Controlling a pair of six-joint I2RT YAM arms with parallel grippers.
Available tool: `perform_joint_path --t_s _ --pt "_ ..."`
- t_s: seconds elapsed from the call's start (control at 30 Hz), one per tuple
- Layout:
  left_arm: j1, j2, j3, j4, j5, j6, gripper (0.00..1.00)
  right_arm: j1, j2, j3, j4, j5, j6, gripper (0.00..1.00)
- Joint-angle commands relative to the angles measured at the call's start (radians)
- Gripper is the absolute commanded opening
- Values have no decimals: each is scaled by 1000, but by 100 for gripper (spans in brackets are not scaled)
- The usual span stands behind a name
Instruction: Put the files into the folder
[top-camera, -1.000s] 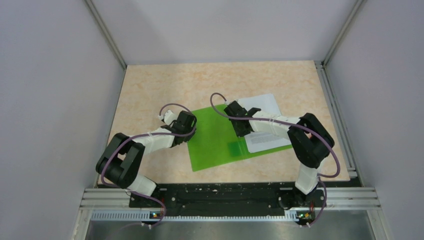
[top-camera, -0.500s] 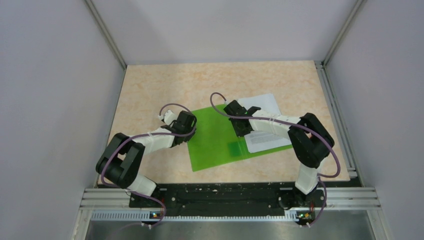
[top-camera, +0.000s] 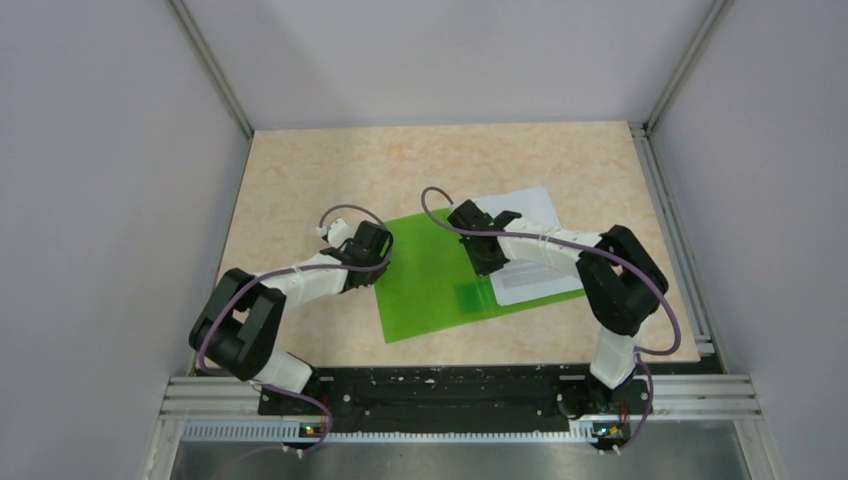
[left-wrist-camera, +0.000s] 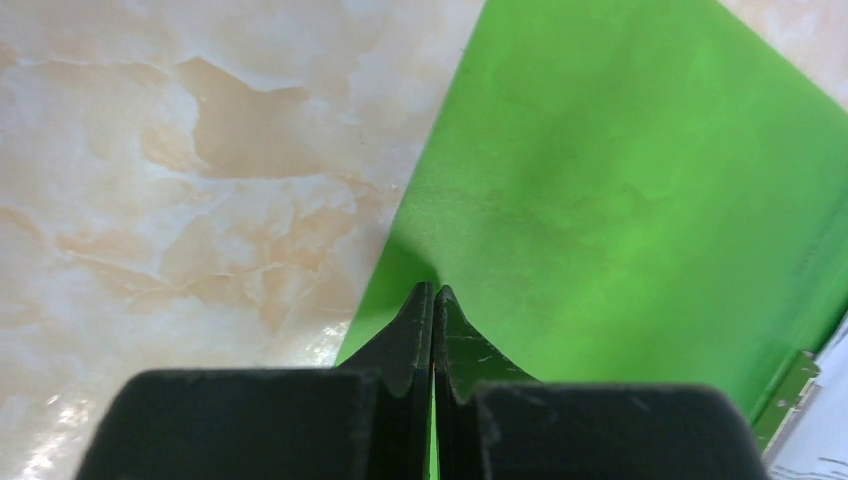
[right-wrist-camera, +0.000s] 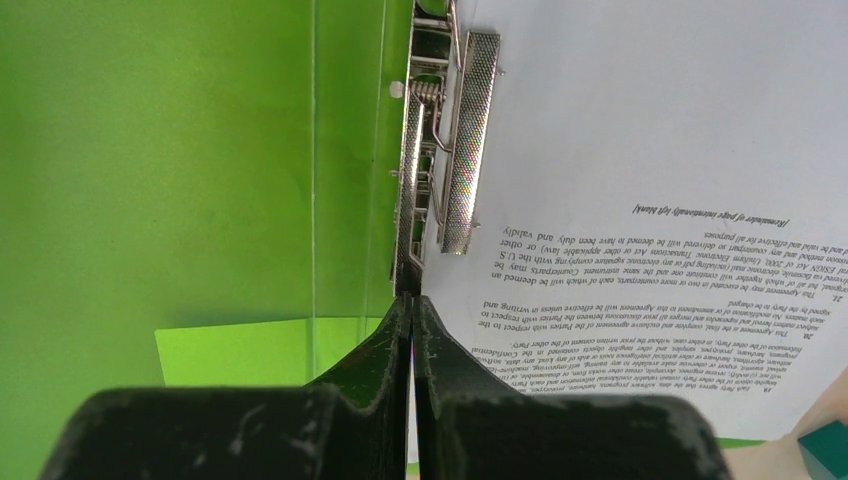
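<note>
The green folder (top-camera: 430, 285) lies open and flat on the table, its left half bare (left-wrist-camera: 620, 200) (right-wrist-camera: 180, 150). The white files (top-camera: 527, 208) lie on its right half, printed text showing (right-wrist-camera: 650, 150), next to the metal clip (right-wrist-camera: 465, 140) along the spine. My left gripper (top-camera: 383, 262) (left-wrist-camera: 433, 290) is shut, its tips low over the folder just inside the left edge. At the near end of the clip, on the border between green plastic and paper, my right gripper (top-camera: 489, 268) (right-wrist-camera: 410, 300) is shut too. I see nothing held between either pair of fingers.
The marbled beige table (top-camera: 330, 170) (left-wrist-camera: 180, 150) is bounded by grey walls on three sides and a metal rail (top-camera: 460, 395) at the near edge. A paler green patch (right-wrist-camera: 240, 350) shows on the folder beside my right fingers. A file corner (left-wrist-camera: 825, 440) shows at lower right.
</note>
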Motion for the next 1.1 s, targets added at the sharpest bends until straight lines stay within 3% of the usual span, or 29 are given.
perform_joint_path --t_s 0.0,0.13,0.2,0.37,0.43,0.53,0.67,1.07 --pt "3 4 8 -207 -24 105 0 -17 -2 38 -28 23 -5 0" --pt "2 -11 40 -201 7 154 0 -18 -18 33 -16 28 -9 1" --pt "3 -39 53 -188 25 187 4 -18 -37 28 2 29 -6 11" --pt "28 -166 61 -144 73 293 51 -18 -78 20 73 26 -12 47" --pt "69 -219 52 -132 110 344 62 -19 -78 17 103 33 -20 55" --pt "162 -275 16 -102 222 402 72 -17 -55 10 143 40 -28 59" --pt "277 -292 -22 -52 450 473 78 -18 -18 7 183 41 -36 60" --pt "324 -218 -92 -21 677 546 85 -36 22 -27 253 49 -59 61"
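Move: The folder's left edge has its middle about 1 cm to the left of the left hand and some 3 cm back, just below. From that hand the metal clip is roughly 22 cm to the right and 3 cm ahead. From the right hand the clip's middle is about 5 cm ahead and 1 cm left, barely lower; the files centre around 7 cm ahead and 10 cm right, and the label pocket about 6 cm back and 3 cm left. Draw the shut left fingers back a little, then lift them about 7 cm off the green cover and leftward while spreading them wide and turning the wrist clockwise, and finally sink back and right over the folder's left edge. Slide the right hand some 4 cm forward and slightly left from the clip's near end, rising a little and opening so its fingers straddle the clip. ##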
